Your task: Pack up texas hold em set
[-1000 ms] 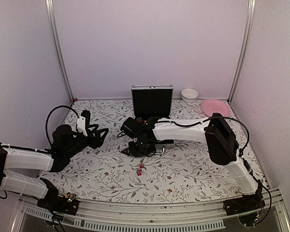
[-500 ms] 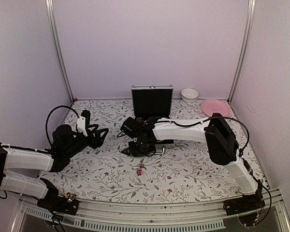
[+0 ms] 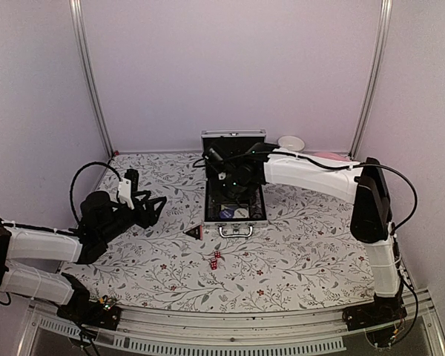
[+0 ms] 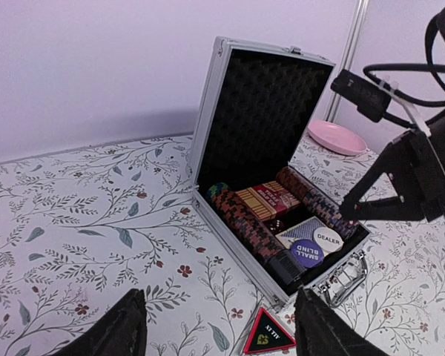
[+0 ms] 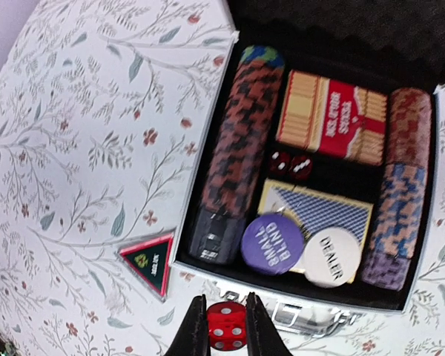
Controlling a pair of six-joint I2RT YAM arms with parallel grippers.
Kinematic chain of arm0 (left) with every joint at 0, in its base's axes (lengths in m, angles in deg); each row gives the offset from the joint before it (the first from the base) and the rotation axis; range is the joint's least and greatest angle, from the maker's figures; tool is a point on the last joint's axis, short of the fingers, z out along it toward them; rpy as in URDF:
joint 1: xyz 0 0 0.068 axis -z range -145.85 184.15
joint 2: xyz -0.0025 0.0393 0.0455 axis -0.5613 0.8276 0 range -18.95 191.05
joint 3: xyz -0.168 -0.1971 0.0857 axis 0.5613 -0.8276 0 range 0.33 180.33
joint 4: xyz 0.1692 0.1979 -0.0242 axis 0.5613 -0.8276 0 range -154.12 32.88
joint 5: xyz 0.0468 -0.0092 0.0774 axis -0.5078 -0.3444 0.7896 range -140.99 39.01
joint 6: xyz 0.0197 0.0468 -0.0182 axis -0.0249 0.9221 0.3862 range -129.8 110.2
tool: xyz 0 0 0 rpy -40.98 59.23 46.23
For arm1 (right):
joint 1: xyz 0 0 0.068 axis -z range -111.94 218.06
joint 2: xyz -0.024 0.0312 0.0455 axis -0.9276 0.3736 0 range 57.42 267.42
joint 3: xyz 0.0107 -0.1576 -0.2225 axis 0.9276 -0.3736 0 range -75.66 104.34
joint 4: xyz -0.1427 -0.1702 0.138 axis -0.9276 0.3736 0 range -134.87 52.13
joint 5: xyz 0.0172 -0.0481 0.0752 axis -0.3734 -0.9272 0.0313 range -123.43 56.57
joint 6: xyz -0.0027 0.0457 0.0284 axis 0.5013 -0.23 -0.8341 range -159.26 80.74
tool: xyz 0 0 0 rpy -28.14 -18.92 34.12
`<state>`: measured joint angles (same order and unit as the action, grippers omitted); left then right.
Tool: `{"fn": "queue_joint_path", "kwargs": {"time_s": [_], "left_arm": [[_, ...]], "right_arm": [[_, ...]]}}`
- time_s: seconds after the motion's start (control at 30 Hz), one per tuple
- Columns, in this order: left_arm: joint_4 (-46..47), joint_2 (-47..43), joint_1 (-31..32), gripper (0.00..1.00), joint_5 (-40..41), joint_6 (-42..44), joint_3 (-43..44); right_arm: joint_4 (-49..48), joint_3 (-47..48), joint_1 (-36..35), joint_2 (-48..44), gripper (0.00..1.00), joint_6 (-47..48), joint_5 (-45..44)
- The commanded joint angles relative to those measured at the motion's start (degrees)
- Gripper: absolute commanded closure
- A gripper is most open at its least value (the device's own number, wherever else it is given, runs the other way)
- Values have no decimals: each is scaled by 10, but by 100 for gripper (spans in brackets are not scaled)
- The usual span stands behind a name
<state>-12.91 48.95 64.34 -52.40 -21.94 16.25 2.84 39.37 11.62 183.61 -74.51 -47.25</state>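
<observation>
The silver case [image 3: 233,134] stands open at the middle back, its lid upright. Inside, the right wrist view shows rows of poker chips [image 5: 241,141], a tan-red card pack [image 5: 332,119], two red dice [image 5: 291,166] and the blind and dealer buttons. My right gripper [image 5: 225,304] hangs above the case's front rim [image 5: 275,291], shut on a red die [image 5: 226,335]. The black triangular piece [image 3: 195,232] lies on the table at the case's front left corner. Two more dice [image 3: 214,258] lie nearer the front. My left gripper [image 4: 222,334] hovers open, left of the case [image 4: 245,222].
A white bowl [image 3: 291,142] and a pink plate [image 3: 332,156] sit at the back right, the plate partly behind my right arm. The case's metal handle [image 3: 235,230] juts toward the front. Aluminium posts stand at both back corners of the flowered tablecloth.
My right gripper has risen from the table beside the triangular piece and swung back over the open case, carrying the die. The left arm has not moved.
</observation>
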Motion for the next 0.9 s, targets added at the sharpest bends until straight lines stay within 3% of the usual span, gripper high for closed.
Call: {"fn": "queue_joint_path", "kwargs": {"time_s": [0.0,0.37,0.87], "left_arm": [[-7,0,-7,32,3,0,3],[-7,3,-7,32,6,2,5],[-10,6,-7,32,7,3,6]], "right_arm": [[-35,-35,54,0,90,27,-14],[-94,-36,112,50,90,46,8],[-108,1,123,121,89,53,28]]}}
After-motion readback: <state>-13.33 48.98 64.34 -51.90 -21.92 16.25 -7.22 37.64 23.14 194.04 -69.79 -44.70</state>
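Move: My right hand already holds a red die over the front of the case. The dice slot lies about 10 cm ahead, 5 cm to the right and 10 cm below. The Texas Hold'em card box is some 5 cm beyond the slot; the small blind button lies 5 cm ahead of the hand and 2 cm right, the dealer button 5 cm ahead and 7 cm right. For my idle left hand, the slot is roughly 17 cm ahead, 22 cm right and 14 cm down. I sweep my right hand forward and to the right, about 9 cm out and 6 cm across, over the buttons and already sinking on the way. Then I steer almost straight down towards the gap beside the two dice already packed, ending some 9 cm lower. My fingers stay shut on the die, and the wrist turns only slightly clockwise. ##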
